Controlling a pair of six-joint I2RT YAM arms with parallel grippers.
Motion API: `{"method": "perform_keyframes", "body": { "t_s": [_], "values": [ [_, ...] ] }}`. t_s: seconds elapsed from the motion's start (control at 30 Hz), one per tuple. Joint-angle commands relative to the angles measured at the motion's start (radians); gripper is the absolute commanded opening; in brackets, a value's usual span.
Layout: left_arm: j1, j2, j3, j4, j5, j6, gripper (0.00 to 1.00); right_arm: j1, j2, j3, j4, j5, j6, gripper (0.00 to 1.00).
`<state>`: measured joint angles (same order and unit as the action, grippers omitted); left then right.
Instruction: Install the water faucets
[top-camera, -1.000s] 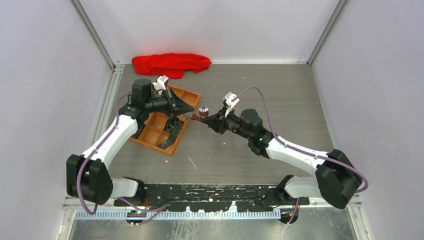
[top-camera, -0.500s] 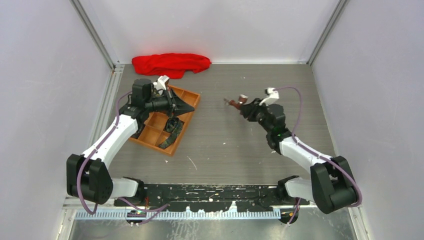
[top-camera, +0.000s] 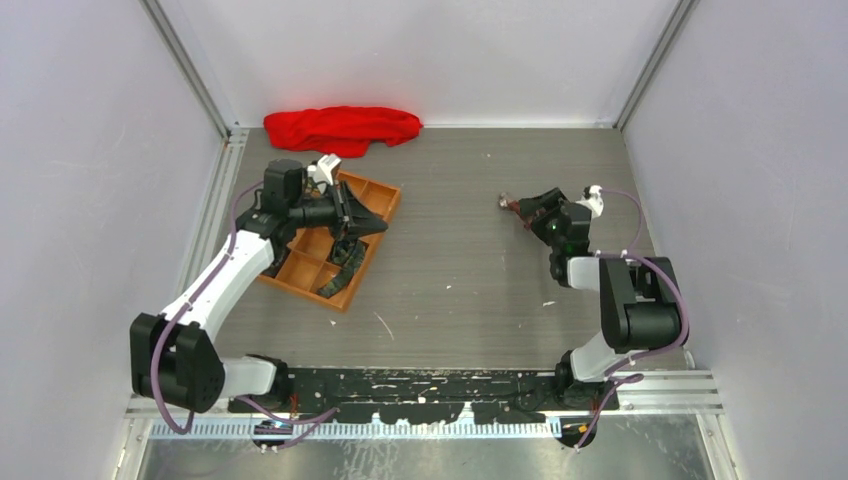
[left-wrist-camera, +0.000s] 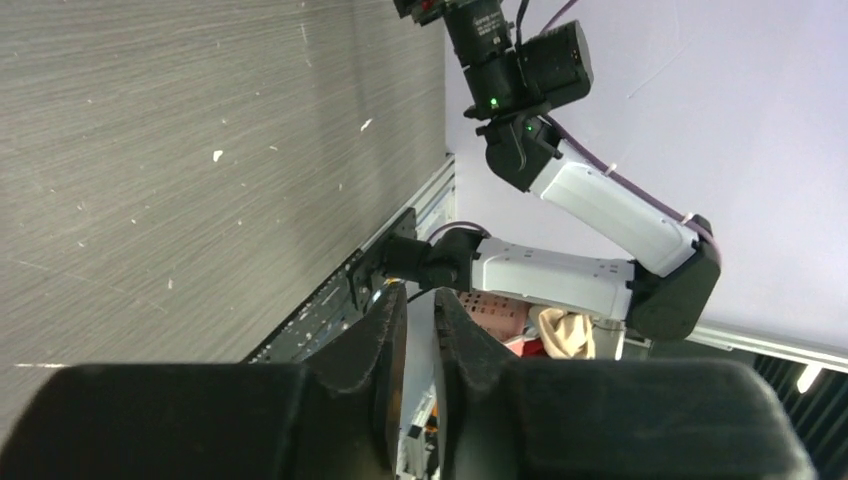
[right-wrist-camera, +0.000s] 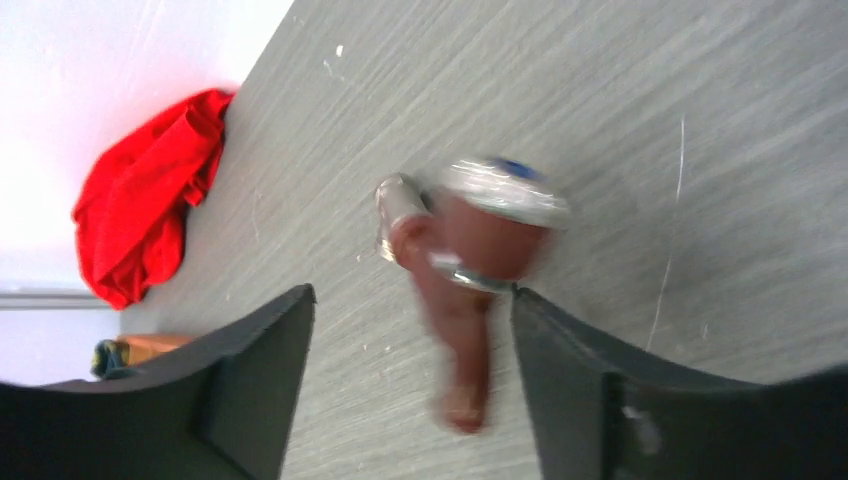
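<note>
A reddish-brown water faucet (right-wrist-camera: 470, 250) with silvery ends shows blurred in the right wrist view, between the spread fingers of my right gripper (right-wrist-camera: 410, 300). Neither finger pad grips it, and its ring lies close to the right finger (right-wrist-camera: 570, 370). From above, the faucet (top-camera: 512, 207) sits just left of the right gripper (top-camera: 532, 212) at the right back of the table. Whether it rests on the table is unclear. My left gripper (top-camera: 357, 215) hangs over the orange tray (top-camera: 378, 189). Its fingers (left-wrist-camera: 380, 340) stand almost together with nothing between them.
Dark coiled straps (top-camera: 345, 255) lie in the orange tray's compartments. A red cloth (top-camera: 340, 128) is bunched at the back wall. The right arm (left-wrist-camera: 590, 200) is folded close to its base at the table's right side.
My right arm swung from the table's middle to the right, carrying the faucet, and its jaws have now opened off it. The left arm has barely moved.
</note>
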<state>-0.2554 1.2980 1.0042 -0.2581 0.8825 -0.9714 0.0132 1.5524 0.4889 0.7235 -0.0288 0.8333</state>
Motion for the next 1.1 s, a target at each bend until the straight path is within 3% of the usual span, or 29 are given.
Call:
{"method": "perform_keyframes", "body": {
  "t_s": [0.0, 0.17, 0.27, 0.37, 0.57, 0.73, 0.83, 0.93, 1.07],
  "values": [
    [-0.003, -0.058, 0.050, -0.036, 0.032, 0.067, 0.26, -0.011, -0.007, 0.162, -0.134, 0.124, -0.031, 0.97],
    [-0.004, -0.080, 0.043, -0.070, -0.015, 0.099, 0.57, -0.011, -0.091, 0.323, -0.489, 0.283, -0.161, 1.00],
    [-0.004, -0.100, 0.036, -0.076, -0.064, 0.110, 0.69, -0.012, -0.143, 0.438, -0.705, 0.382, -0.226, 1.00],
    [-0.003, -0.119, 0.035, -0.097, -0.124, 0.129, 0.98, -0.010, -0.181, 0.542, -0.891, 0.444, -0.265, 1.00],
    [-0.004, -0.158, 0.030, -0.145, -0.203, 0.182, 0.99, -0.010, -0.292, 0.601, -1.065, 0.501, -0.306, 1.00],
    [-0.003, -0.209, -0.002, -0.158, -0.274, 0.226, 1.00, -0.010, -0.416, 0.559, -1.106, 0.389, -0.350, 1.00],
    [-0.004, -0.223, -0.007, -0.176, -0.234, 0.282, 0.99, -0.010, -0.459, 0.537, -1.118, 0.334, -0.386, 1.00],
    [-0.003, -0.236, -0.014, -0.208, -0.209, 0.334, 1.00, -0.010, -0.480, 0.525, -1.127, 0.350, -0.397, 1.00],
    [-0.004, -0.277, -0.025, -0.245, -0.290, 0.355, 0.99, -0.010, -0.480, 0.528, -1.122, 0.384, -0.403, 1.00]
  ]
}}
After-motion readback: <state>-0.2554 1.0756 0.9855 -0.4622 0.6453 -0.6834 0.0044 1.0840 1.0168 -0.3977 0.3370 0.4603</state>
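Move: The faucet is right between the right hand's part-opened fingers, its middle some 4 cm left of the hand point, about 2 cm ahead and 3 cm below, with open table around it. From the left hand the faucet is roughly 27 cm to the right, 15 cm ahead and 21 cm lower. The wooden box lies below the left hand, about 12 cm left, 8 cm ahead and 22 cm down. The right fingers come free of the faucet, opening from half to full width. That hand first slips about 3 cm forward and right, then climbs some 16 cm above its start while drawing right and back, its left side rolling down nearly 30 degrees. Meanwhile the left hand opens wide, empty, and eases about 4 cm left over the box and slightly back. ##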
